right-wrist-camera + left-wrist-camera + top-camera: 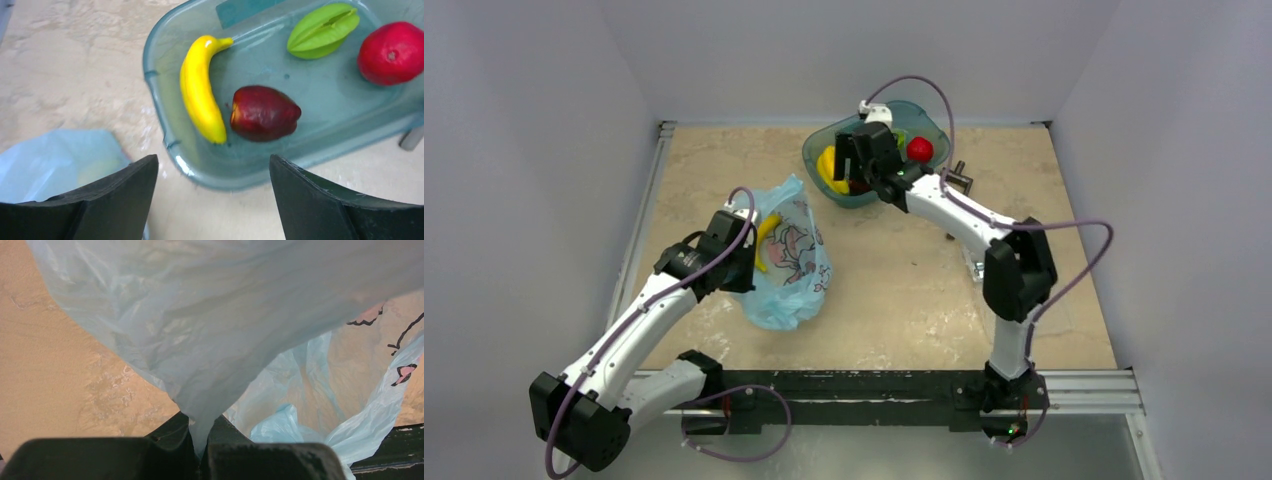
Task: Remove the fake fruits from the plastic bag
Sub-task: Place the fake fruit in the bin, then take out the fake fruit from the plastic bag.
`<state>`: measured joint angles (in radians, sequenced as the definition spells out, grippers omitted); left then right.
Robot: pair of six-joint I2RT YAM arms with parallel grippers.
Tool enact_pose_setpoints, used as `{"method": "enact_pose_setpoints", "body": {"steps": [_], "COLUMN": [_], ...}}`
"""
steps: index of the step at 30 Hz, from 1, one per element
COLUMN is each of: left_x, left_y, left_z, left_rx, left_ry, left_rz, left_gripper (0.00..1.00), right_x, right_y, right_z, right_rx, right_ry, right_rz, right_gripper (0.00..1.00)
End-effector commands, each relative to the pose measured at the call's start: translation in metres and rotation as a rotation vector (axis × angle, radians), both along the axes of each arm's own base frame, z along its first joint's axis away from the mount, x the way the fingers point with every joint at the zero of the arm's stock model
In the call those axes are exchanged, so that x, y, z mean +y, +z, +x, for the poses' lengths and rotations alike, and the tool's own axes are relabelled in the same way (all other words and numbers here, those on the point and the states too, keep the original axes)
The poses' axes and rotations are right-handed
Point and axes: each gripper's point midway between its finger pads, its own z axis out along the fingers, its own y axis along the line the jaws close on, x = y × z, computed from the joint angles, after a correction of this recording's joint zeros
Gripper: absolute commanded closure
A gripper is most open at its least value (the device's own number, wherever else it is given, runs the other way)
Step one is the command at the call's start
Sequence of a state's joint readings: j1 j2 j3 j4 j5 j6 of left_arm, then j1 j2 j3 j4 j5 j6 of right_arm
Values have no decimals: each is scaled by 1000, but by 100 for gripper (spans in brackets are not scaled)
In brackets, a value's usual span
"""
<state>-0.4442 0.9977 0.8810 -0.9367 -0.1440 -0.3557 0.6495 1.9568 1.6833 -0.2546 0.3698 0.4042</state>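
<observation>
The light-blue plastic bag [786, 262] lies on the table left of centre, and a yellow banana [767, 238] shows at its mouth. My left gripper [740, 258] is shut on a fold of the bag [200, 340], the film pinched between its fingers [202, 437]. At the back, a teal bin [934, 120] holds a second yellow banana [201, 90] and a dark maroon fruit [264, 113]. My right gripper [214, 167] hangs open and empty above the bin's near rim [156, 95], over the banana side [856, 165].
A green ridged fruit [322, 30] and a bright red round fruit [392, 52] also lie in the bin. A small dark metal part [959, 181] sits right of the bin. Grey walls enclose the table on three sides.
</observation>
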Motion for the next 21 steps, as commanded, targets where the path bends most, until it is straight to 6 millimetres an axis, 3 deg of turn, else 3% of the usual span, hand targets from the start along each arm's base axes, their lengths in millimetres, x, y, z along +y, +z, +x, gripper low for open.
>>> {"method": "enact_pose_setpoints", "body": {"steps": [1,6,11,13,16,21], "left_x": [-6,-7,-8,-8,-8,-16], "left_y": [10,10,10,10,10,12], "left_z": [8,8,8,8,8,6], "left_rx": [-42,-36,-35,-35,-36,-32], "left_ry": [-15,-23,-25,-25,-26,-64], "left_rz": [-32,-37,-40,-40,-40,-76], "left_gripper": [100,100,100,100,100,100], "right_x": [3,7,36,51,71,106], "right_y": [32,43,67,69,67,62], "right_z": [-46,-118,-200,-224,-248,-250], "right_rx": [-18,-11,-65,-69,-43,-22], "right_ry": [109,288,500,536,579,593], "right_rz": [153,360,541,584,710,779], "right_gripper": [21,26,27,30,38,43]}}
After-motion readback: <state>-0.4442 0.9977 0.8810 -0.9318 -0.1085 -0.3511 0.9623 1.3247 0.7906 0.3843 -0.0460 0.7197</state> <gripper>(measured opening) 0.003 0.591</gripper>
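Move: The next fruit, the yellow banana lying in the open bag, is some 22 cm to the right hand's left, 12 cm nearer the base and 14 cm lower. The bag's middle is about 16 cm back and 18 cm left of that hand; in the bin, the dark red apple sits roughly 7 cm ahead, and the bin banana about 10 cm ahead and 7 cm left. From the left hand, the banana in the bag is about 13 cm ahead, 4 cm right and 8 cm below. Already empty, the right hand sweeps about 25 cm back from over the bin's near side towards the open bag, staying fairly level and a few centimetres higher by the end, and swinging some 9 cm to the left in the second half. On the way the wrist turns counter-clockwise and rolls its left side up, each by about 35 degrees, while the open fingers narrow by roughly a quarter; the left hand stays put with its shut fingers still pinching the bag's rim. ##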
